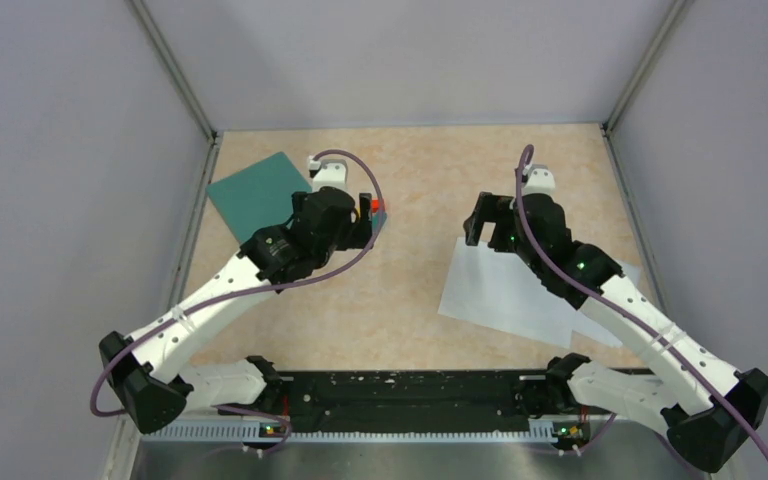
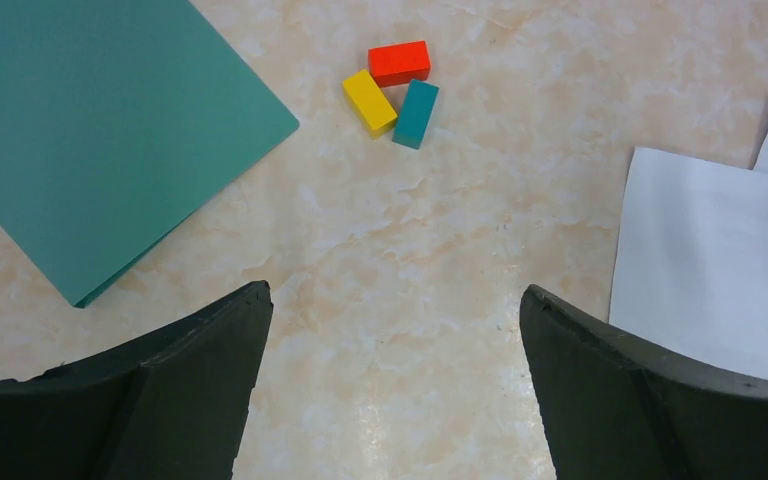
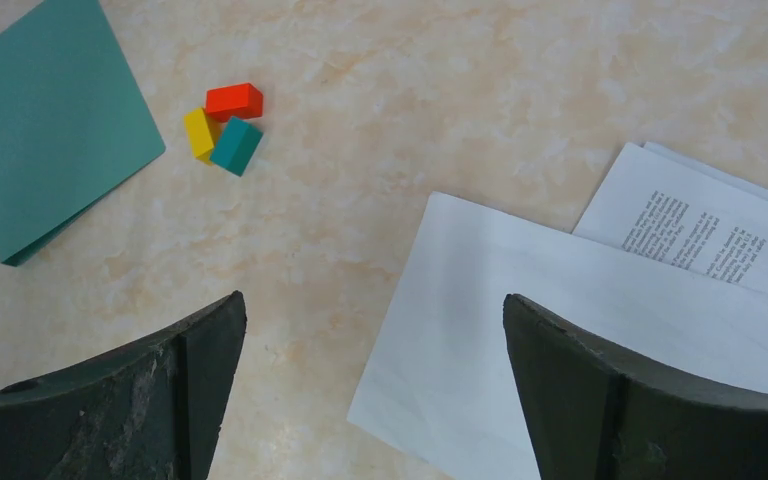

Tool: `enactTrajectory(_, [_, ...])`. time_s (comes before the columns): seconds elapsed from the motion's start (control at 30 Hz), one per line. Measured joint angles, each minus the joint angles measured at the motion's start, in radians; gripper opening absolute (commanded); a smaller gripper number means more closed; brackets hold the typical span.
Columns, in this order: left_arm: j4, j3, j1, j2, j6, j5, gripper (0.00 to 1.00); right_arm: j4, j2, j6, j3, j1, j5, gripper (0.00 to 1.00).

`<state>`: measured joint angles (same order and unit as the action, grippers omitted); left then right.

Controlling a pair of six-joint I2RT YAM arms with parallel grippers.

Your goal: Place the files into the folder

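The teal-green folder (image 1: 255, 192) lies closed and flat at the far left; it also shows in the left wrist view (image 2: 90, 130) and the right wrist view (image 3: 55, 120). The files (image 1: 505, 295), a few overlapping white sheets, lie at the right. A blank sheet (image 3: 580, 320) is on top of a sheet with printed text (image 3: 700, 225). My left gripper (image 1: 365, 225) hovers open and empty over bare table between folder and files (image 2: 392, 290). My right gripper (image 1: 478, 222) is open and empty above the top sheet's left corner (image 3: 373, 297).
Three small blocks sit together just right of the folder: red (image 2: 399, 62), yellow (image 2: 369, 101) and teal (image 2: 416, 112). Grey walls with metal posts close the table on the left, back and right. The black arm-base rail (image 1: 410, 395) runs along the near edge.
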<state>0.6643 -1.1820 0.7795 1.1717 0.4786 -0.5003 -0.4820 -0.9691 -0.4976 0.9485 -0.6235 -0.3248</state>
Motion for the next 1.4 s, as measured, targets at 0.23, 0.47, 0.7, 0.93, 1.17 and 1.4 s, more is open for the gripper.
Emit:
enactTrajectory(0.23, [0.008, 0.0, -0.023, 0.003, 0.044, -0.025, 0.98, 0.003, 0.0, -0.009, 0.0, 0.0, 0.027, 0.99])
enactTrajectory(0.47, [0.003, 0.047, -0.251, -0.023, 0.14, 0.02, 0.98, 0.086, -0.069, -0.043, -0.006, 0.0, 0.123, 0.99])
enactTrajectory(0.7, [-0.002, 0.053, -0.459, -0.017, 0.208, 0.079, 0.98, 0.28, -0.32, -0.111, -0.025, -0.035, 0.27, 0.99])
enactTrajectory(0.93, [-0.079, 0.175, -0.83, 0.02, 0.318, 0.19, 0.98, 0.4, -0.555, -0.154, -0.011, -0.097, 0.384, 0.99])
enactTrajectory(1.17, [-0.203, 0.218, -1.102, 0.183, 0.356, 0.326, 0.98, 0.505, -0.824, -0.176, 0.231, -0.152, 0.447, 0.99])
enactTrajectory(1.4, [-0.296, 0.023, -1.136, 0.488, 0.305, 0.378, 0.98, 0.534, -1.083, -0.141, 0.581, -0.174, 0.483, 0.99])
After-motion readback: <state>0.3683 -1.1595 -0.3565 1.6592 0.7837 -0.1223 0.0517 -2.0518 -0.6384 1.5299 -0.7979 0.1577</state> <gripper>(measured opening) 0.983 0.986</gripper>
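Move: The green folder's middle lies about 15 cm ahead of the left hand, 19 cm to its left and some 24 cm below. From that hand the red, yellow and teal blocks stand about 14 cm ahead and 4 cm to the right. From the right hand the folder is about 15 cm ahead, 48 cm to the left and 23 cm below, the blocks 14 cm ahead and 24 cm left, and the nearest white sheet's middle 6 cm back and 8 cm right. The left hand swings about 32 cm left across the folder to its left edge, sinking nearly 15 cm, edging forward mainly at the end and turning some 60 degrees counter-clockwise, jaws wide open and still above the folder. The right hand also sweeps about 30 cm left towards the folder's right corner, dipping 13 cm then rising 3, going forward late and turning some 30 degrees counter-clockwise, jaws still open and empty. ##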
